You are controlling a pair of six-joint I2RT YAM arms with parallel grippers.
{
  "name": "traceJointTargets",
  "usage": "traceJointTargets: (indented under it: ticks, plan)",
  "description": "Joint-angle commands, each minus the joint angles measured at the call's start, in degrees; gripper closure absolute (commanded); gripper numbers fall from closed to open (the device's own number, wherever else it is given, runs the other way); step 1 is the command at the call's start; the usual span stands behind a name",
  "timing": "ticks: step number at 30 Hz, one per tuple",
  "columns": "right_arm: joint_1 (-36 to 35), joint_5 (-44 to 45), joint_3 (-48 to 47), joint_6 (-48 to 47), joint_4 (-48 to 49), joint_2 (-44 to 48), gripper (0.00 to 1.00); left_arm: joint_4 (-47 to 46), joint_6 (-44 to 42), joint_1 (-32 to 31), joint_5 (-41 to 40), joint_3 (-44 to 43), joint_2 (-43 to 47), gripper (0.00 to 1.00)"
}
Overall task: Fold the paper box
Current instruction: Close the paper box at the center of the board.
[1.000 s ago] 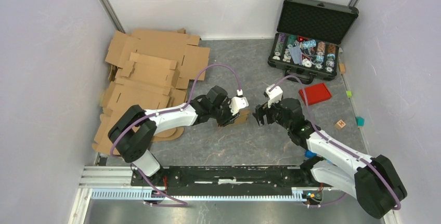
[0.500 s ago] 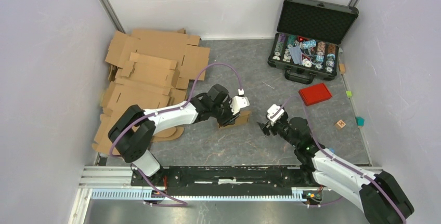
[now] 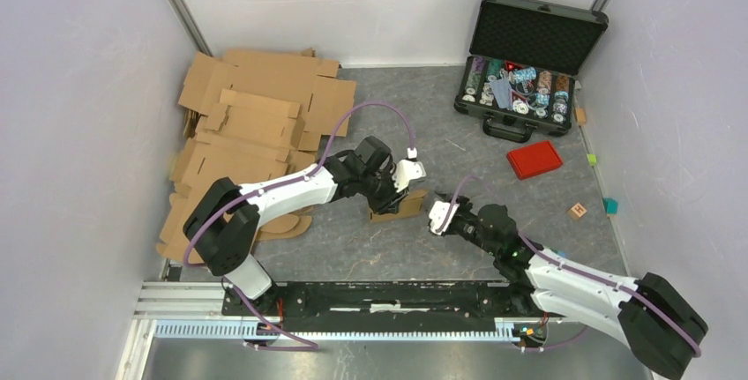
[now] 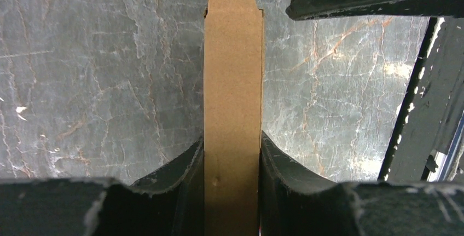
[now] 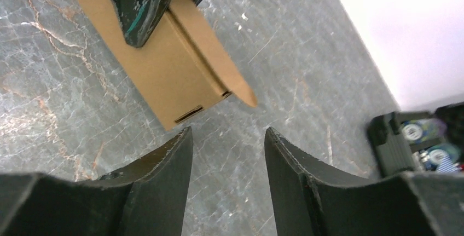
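Note:
The paper box (image 3: 399,204) is a small brown cardboard box held just above the grey floor near the middle. My left gripper (image 3: 391,193) is shut on it; in the left wrist view both black fingers (image 4: 180,181) press against a narrow brown panel of the paper box (image 4: 232,110) that ends in a rounded tab. My right gripper (image 3: 434,219) hovers low just right of the box, open with nothing between its fingers (image 5: 164,176). In the right wrist view the paper box (image 5: 164,66) lies ahead and to the left of the right gripper (image 5: 228,133), with a pointed flap sticking out.
A pile of larger flat cardboard sheets (image 3: 247,133) fills the left side. An open black case (image 3: 527,67) with chips stands at the back right, a red lid (image 3: 534,159) in front of it. Small blocks (image 3: 578,211) lie near the right wall.
My right arm has swung toward the near side, then reached left toward the box, its jaws narrowing. The left gripper stays clamped on the box, barely shifted.

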State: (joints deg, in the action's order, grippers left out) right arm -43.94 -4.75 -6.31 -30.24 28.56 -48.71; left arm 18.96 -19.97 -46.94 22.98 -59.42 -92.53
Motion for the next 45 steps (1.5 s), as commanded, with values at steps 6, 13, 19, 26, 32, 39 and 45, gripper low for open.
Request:
traceJointTargets:
  ticks: [6,13,19,26,32,39,45]
  plan:
    - [-4.2,1.9,3.1,-14.6,11.6,2.2,0.48,6.3,-1.6,0.1,-0.2,-3.5,-0.4,0.66]
    - [-4.7,0.2,3.6,-19.7,14.6,0.4,0.50,6.6,-2.7,0.1,2.6,-3.5,0.1,0.67]
    - [-4.8,-0.1,2.3,-19.8,14.2,-2.1,0.55,6.9,-3.1,-0.1,3.1,-3.7,-0.2,0.67]
    - [-4.9,-1.2,0.5,-19.2,13.0,-5.3,0.58,6.9,-3.4,-0.2,3.3,-3.7,-0.6,0.68]
    - [-4.9,-2.7,-1.3,-19.2,11.3,-7.5,0.61,7.3,-4.3,-0.6,4.3,-3.9,-0.6,0.69]
    - [-4.9,-2.0,-2.4,-19.5,9.4,-9.2,0.65,7.3,-4.5,-0.6,4.4,-3.8,-0.7,0.70]
    - [-4.9,-0.9,-2.8,-19.0,9.1,-9.2,0.80,7.3,-4.5,-0.7,3.9,-3.8,-0.8,0.70]
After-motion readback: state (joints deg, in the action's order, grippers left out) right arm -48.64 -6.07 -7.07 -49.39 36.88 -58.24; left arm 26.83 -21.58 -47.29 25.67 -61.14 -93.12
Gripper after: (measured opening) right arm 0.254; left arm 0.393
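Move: The tongue of the box's open end flap lies about 3 cm to the right hand's left and 2 cm ahead, at roughly its height. The box body, already gripped by the left hand, is centred some 10 cm to the right hand's left and about 1 cm back. The red case lies about 21 cm to its right, 9 cm farther out and 9 cm lower. From the left hand, the tongue is about 7 cm to the right and 2 cm ahead, at about its height. Up about 3 cm, then down as far again while edging left some 2.5 cm, the right hand comes to the flap's tongue, rolling some 20 degrees counter-clockwise as seen from behind the hand. Its half-open fingers draw nearly shut around the tongue's tip. The left hand keeps its grip and carries the box about 2 cm back and 1 cm left, tilting it slightly. ##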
